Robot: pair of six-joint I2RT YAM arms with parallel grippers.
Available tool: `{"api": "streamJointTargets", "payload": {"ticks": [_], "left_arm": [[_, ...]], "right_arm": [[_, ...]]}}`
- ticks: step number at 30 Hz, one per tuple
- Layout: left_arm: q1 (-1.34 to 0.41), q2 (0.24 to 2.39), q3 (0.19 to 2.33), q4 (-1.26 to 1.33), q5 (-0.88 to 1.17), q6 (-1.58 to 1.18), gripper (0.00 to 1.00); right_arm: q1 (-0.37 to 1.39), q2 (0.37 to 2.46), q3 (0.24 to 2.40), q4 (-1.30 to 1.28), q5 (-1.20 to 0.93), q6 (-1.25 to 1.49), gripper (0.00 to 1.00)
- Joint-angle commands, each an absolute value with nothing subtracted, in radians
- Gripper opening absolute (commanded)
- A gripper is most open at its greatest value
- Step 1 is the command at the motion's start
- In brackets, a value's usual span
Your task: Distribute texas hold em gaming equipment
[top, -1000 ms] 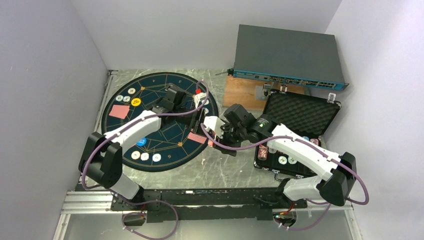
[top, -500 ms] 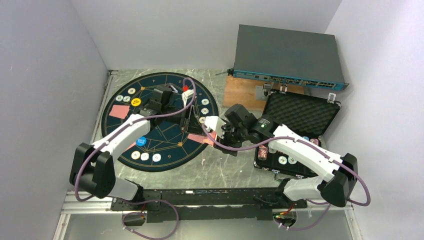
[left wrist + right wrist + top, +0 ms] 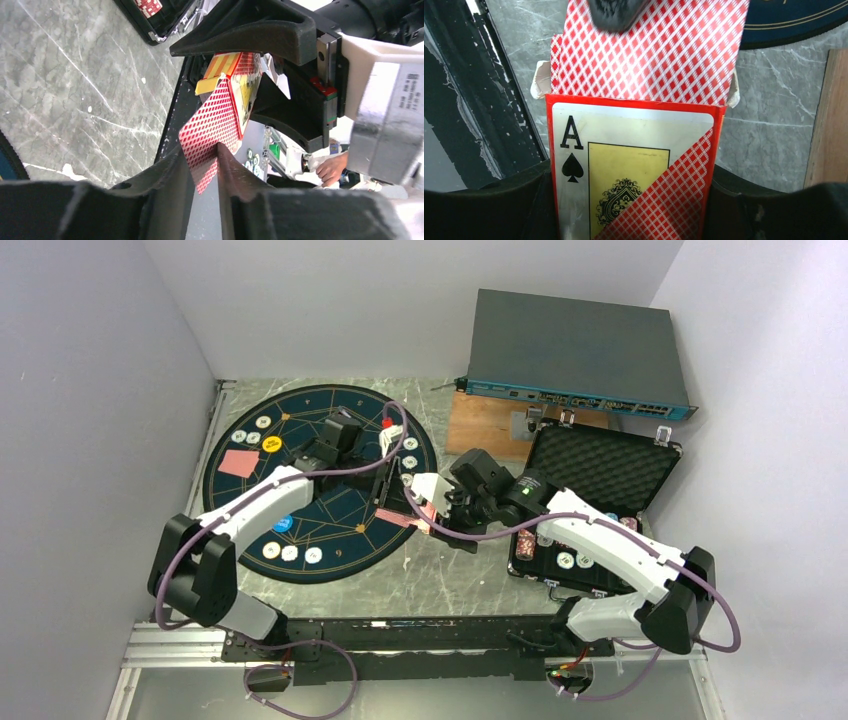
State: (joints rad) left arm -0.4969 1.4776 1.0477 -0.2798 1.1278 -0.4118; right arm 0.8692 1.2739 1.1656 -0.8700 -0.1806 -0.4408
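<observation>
My right gripper [image 3: 428,508] [image 3: 634,187] is shut on a red card box with an ace of spades on its face [image 3: 634,170], held off the mat's right edge. My left gripper [image 3: 392,483] [image 3: 205,160] is shut on a red-backed playing card [image 3: 210,125] that sticks out of the box's open end [image 3: 654,50]. The round navy mat [image 3: 330,405] carries whitish chips [image 3: 290,553], a yellow disc [image 3: 272,444], a blue disc [image 3: 283,524] and red-backed cards at the left [image 3: 238,462] and right edge [image 3: 395,517].
The open black foam-lined case [image 3: 600,465] lies at the right with more chips [image 3: 570,560] in it. A grey network box [image 3: 575,350] sits on a wooden board [image 3: 490,425] at the back. Grey walls close in both sides.
My left gripper swung left over the mat, then came back right to the box and is now pinching a card. The right gripper with the box has barely moved.
</observation>
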Motion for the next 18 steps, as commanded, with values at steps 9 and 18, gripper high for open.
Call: {"api": "streamJointTargets", "payload": {"ticks": [9, 18], "left_arm": [[-0.232, 1.396, 0.957, -0.401, 1.109, -0.302, 0.0], [-0.233, 1.575, 0.952, -0.364, 1.044, -0.267, 0.0]], "right_arm": [[0.877, 1.182, 1.149, -0.817, -0.18, -0.427, 0.0], [0.877, 1.166, 1.137, -0.822, -0.169, -0.42, 0.0]]}}
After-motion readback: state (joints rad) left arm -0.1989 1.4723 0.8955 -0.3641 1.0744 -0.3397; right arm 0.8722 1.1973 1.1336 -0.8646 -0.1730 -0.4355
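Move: The playing card poking out of the box is already between the left fingers, its middle about 3 cm to their right, 1 back and 2 higher. The box sits some 6 cm right of this hand, 2 back and 5 above. A dealt card on the mat lies roughly 5 cm ahead, 3 left and 14 below. From the right hand, which holds the box, the poking-out card is about 1 cm ahead, 4 left and 4 below. The left fingers shut on the card's free end and draw it quickly out of the box, about 8 cm to the left and some 5 cm forward. Later in the pull the hand sinks about 6 cm towards the mat, turning nearly 20 degrees counter-clockwise. The right hand keeps its grip on the box, barely shifting. ##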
